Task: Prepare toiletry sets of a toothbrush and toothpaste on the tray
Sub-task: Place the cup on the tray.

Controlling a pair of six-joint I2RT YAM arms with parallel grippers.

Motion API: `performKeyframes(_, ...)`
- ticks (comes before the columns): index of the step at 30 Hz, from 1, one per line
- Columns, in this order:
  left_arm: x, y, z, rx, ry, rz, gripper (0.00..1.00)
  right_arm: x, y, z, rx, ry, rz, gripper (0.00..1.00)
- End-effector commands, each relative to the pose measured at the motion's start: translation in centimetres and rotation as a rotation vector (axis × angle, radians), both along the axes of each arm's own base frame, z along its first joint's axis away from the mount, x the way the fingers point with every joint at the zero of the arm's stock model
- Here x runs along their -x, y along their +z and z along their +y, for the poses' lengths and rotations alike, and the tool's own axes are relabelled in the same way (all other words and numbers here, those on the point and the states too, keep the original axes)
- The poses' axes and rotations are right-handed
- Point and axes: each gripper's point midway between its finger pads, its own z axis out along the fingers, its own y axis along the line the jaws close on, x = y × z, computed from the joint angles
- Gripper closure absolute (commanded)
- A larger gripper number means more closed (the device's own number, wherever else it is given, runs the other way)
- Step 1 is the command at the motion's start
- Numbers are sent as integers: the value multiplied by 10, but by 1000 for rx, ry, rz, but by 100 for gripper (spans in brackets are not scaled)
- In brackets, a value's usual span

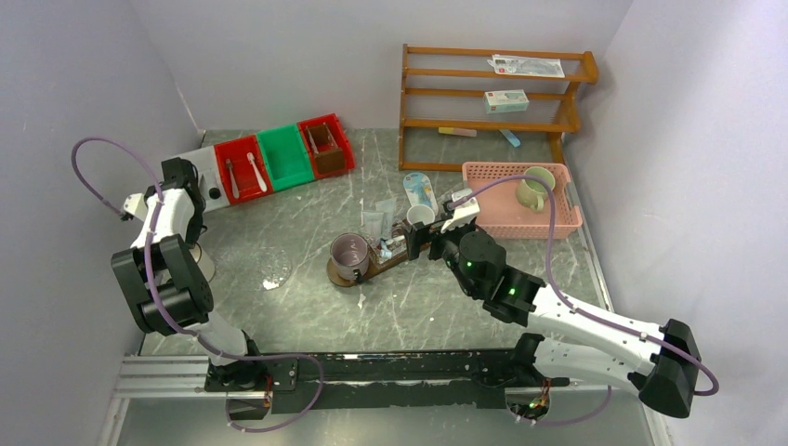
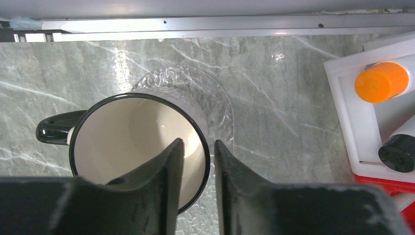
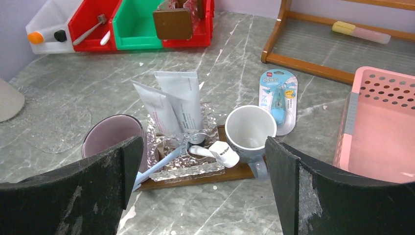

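The dark brown tray [image 3: 230,175] lies on the marble. It carries a purple cup [image 3: 110,134], a white mug [image 3: 249,129] and a clear glass dish [image 3: 205,169]. Two white tubes [image 3: 172,105] lean in the dish, and a pale blue and white toothbrush [image 3: 164,162] lies across it. My right gripper [image 3: 204,147] hovers open just in front of the tray with nothing between its fingers. At the far left, my left gripper [image 2: 198,143] straddles the rim of a cream mug with a black rim [image 2: 132,132]. One finger is inside and one outside, with a slight gap on each side.
The cream mug stands on a clear glass plate [image 2: 215,98]. Beside it is a white holder with an orange-capped bottle [image 2: 381,81]. Red and green bins [image 1: 279,158] sit at the back left and a wooden shelf [image 1: 492,93] behind. A pink basket [image 1: 558,223] at the right holds a green mug [image 1: 534,186].
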Motion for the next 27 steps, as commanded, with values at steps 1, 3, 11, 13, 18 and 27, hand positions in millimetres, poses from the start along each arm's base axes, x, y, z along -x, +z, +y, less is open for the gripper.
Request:
performKeyframes(1, 1, 15, 4, -29, 11, -15, 62, -2, 14, -1, -16, -22, -20, 0)
performKeyframes(3, 1, 18, 2, -25, 2, -21, 58, -2, 16, -3, -17, -26, -23, 0)
performKeyframes(11, -11, 49, -9, -26, -184, -99, 50, -7, 25, -15, 20, -81, -50, 0)
performKeyframes(13, -16, 58, -13, -31, -265, -127, 46, -7, 28, -16, 30, -85, -50, 0)
performKeyframes(18, -31, 86, -25, -85, -493, -211, 38, -10, 35, -24, 79, -112, -57, 0)
performKeyframes(27, -56, 135, -87, -232, -874, -293, 22, -20, 56, -48, 179, -192, -63, 0)
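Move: The left hand straddles the near-front rim of the white enamel cup, whose middle lies about 4 cm back and 3 cm lower. The white bin is some 17 cm ahead and 1 cm right, the red bin 20 cm ahead and 12 cm right. From the right hand the green cup is about 16 cm ahead, 25 cm right and 19 cm down; the cup on the tray is 11 cm straight ahead, the purple cup 2 cm ahead and 17 cm left. Still spreading around the rim, the left fingers come free of the enamel cup: after a brief pause the hand climbs about 12 cm, speeding up, then swings right and somewhat forward, turning some 40 degrees clockwise while the fingers open most of the way. The empty right hand, still wide open, rises about 5 cm and shifts right, to the pink basket's side. ##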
